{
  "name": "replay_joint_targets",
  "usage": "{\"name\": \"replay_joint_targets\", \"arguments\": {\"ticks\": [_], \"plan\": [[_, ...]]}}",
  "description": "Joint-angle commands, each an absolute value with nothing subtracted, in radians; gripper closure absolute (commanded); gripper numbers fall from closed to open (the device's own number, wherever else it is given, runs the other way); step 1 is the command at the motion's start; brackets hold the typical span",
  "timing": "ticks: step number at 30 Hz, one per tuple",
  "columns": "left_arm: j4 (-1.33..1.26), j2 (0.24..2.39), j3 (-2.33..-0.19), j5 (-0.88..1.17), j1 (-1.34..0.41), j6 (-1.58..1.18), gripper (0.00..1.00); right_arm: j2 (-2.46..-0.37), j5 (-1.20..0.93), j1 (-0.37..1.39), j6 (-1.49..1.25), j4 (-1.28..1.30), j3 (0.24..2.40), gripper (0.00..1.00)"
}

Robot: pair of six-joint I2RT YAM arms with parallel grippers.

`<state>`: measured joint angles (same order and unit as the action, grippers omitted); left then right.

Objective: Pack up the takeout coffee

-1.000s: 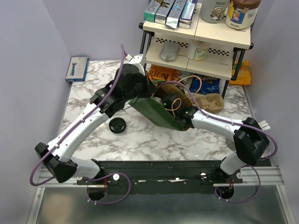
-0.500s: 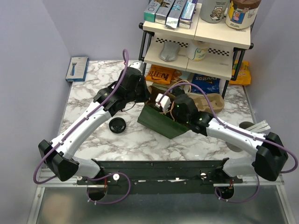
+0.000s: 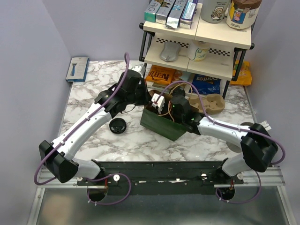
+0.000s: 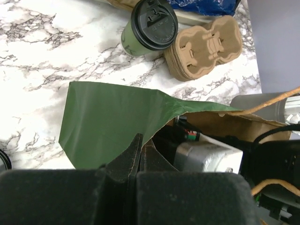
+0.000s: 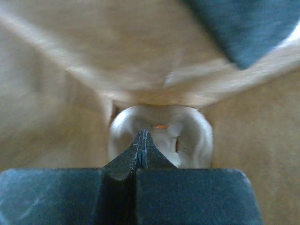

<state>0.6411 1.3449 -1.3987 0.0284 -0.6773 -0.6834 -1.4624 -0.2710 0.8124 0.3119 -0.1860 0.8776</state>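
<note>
The takeout coffee (image 4: pixel 147 29), a dark-green cup with its black lid on, stands on the marble beside the brown cup carriers (image 4: pixel 206 47). In the top view its lid shows behind the bag. A dark-green paper bag (image 3: pixel 161 125) with a brown inside stands mid-table. My left gripper (image 4: pixel 139 143) is shut on the bag's rim (image 4: pixel 159 101), holding it up. My right gripper (image 5: pixel 143 136) is shut with nothing between its fingers and reaches deep inside the bag, over a blurred pale rounded shape (image 5: pixel 187 136). The right wrist (image 3: pixel 180 108) fills the bag's mouth.
A loose black lid (image 3: pixel 117 126) lies on the marble left of the bag. Cup carriers (image 3: pixel 212 103) sit right of it. A two-tier rack (image 3: pixel 197 40) with boxes and jars stands at the back, snack packs (image 3: pixel 161 74) under it. A razor pack (image 3: pixel 77 68) lies far left.
The right arm has raised its gripper a little inside the bag. The bag went from lying slanted to standing with its mouth open. The left gripper kept hold of the rim.
</note>
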Motion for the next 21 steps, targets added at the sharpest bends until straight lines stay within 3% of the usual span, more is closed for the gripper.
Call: {"name": "replay_joint_targets", "arguments": {"ticks": [1, 10, 21], "plan": [[0.606, 1.295, -1.384, 0.071, -0.683, -0.713, 1.00, -1.512, -0.250, 0.819, 0.292, -0.273, 0.848, 0.99], [0.627, 1.285, -1.401, 0.011, -0.683, -0.713, 1.00, -1.589, -0.138, 0.821, 0.189, -0.224, 0.816, 0.99], [0.594, 1.305, -1.420, 0.090, -0.687, -0.686, 1.00, -1.736, -0.110, 0.819, 0.141, 0.052, 0.996, 0.99]]}}
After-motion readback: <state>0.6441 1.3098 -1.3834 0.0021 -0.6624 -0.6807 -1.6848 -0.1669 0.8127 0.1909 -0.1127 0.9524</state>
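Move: The cup carrier lying in the bottom of the paper bag is ahead of the shut right fingertips: about 4 cm forward, 7 cm left and 4 cm lower. Outside the bag, the lidded cup stands some 9 cm forward, 12 cm right and 10 cm below; the loose black lid is about 18 cm left, 3 cm back and 14 cm down. From the left fingers, pinching the bag's rim, that carrier is about 3 cm left, 3 cm back and 17 cm below. Sink the shut right gripper about 8 cm deeper inside the bag, easing slightly forward, slowly at first and then quicker, and tip the fingers some 15 degrees further down as they close in on the cup carrier. Keep the left gripper shut on the bag's rim to steady it, letting it drift only a centimetre or so left. ##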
